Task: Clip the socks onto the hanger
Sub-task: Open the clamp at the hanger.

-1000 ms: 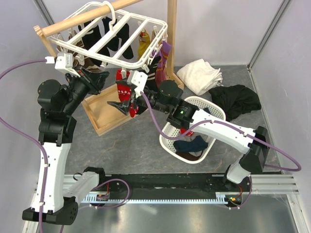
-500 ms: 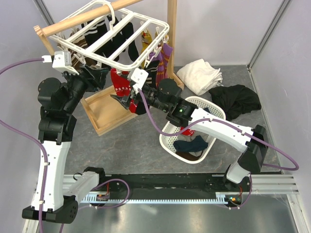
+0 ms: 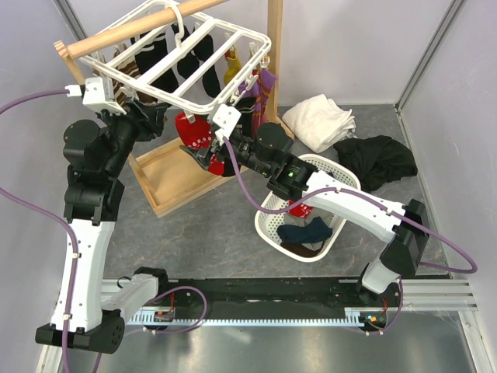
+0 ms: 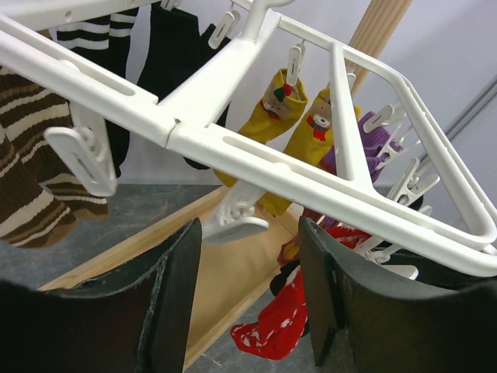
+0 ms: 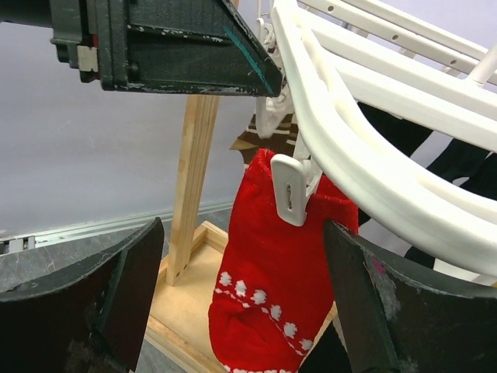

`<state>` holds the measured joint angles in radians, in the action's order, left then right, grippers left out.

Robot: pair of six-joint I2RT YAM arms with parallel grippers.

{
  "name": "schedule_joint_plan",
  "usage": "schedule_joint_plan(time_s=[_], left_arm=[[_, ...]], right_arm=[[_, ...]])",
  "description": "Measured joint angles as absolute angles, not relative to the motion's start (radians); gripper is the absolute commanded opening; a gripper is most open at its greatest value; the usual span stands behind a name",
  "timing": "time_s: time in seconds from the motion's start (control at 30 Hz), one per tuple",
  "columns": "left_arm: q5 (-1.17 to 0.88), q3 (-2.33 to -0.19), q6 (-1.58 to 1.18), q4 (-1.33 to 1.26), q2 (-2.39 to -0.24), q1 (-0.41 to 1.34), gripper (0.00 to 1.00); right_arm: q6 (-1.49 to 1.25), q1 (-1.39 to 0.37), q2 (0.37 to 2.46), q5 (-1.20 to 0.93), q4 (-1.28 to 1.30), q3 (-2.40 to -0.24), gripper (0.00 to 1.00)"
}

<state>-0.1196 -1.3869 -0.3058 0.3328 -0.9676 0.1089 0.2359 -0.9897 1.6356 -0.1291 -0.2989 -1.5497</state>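
Note:
The white slatted hanger hangs from the wooden stand, with small clip pegs under it. One red sock with white pattern hangs from a white peg on the hanger's near rim; it also shows in the top view. My right gripper is open, its fingers on either side of the hanging sock and apart from it. My left gripper is open and empty, just under the rim, with a peg right above its gap. The grey pair is not visible.
Black white-striped socks, yellow socks, a purple sock and a brown striped sock hang on other pegs. The stand's wooden tray lies below. A white lattice basket holds dark blue and red cloth. White and black cloths lie behind.
My right gripper stayed open by the red sock at the hanger's rim; the sock still hangs from a peg. My left gripper shifted slightly under the rim.

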Motion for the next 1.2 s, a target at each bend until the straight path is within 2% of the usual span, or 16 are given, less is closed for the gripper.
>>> schedule_joint_plan(time_s=[0.5,0.7,0.73,0.93,1.2], left_arm=[[-0.06,-1.39,-0.282,0.303,-1.006,0.109,0.47],[-0.067,-1.396,-0.277,0.297,-1.008,0.109,0.36],[-0.074,-1.398,-0.275,0.296,-1.01,0.109,0.31],[-0.116,-1.411,-0.27,0.294,-1.012,0.109,0.15],[-0.24,-1.413,-0.268,0.305,-1.004,0.109,0.07]], right_arm=[[0.236,-0.981,1.636,-0.129,-0.299,-1.547,0.91],[0.236,-0.978,1.636,-0.13,-0.299,-1.545,0.91],[0.236,-0.978,1.636,-0.13,-0.299,-1.545,0.91],[0.233,-0.978,1.635,-0.134,-0.298,-1.535,0.91],[0.196,-0.978,1.61,-0.195,-0.264,-1.532,0.9]])
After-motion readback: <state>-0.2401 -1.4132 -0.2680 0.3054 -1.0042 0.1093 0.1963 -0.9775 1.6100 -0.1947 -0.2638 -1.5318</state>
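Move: The empty clip I go for hangs about 3 cm ahead of my left hand, just past the fingertips and level with them, with the hanger's front rail about 4 cm above it. The next clip along is some 7 cm to my left and 1 cm ahead. The red sock hangs roughly 13 cm to my right, 1 cm ahead, its middle about 8 cm lower. From my right hand, the empty clip is about 7 cm ahead, 13 cm left and 4 cm higher. I ease my half-open left fingers some 2 cm forward and slightly left, around the empty clip under the front rail. I close them until they pinch its levers between the tips. Still squeezing, I draw it about 3 cm right and a little back and up, turning the hand roughly 10 degrees clockwise. ##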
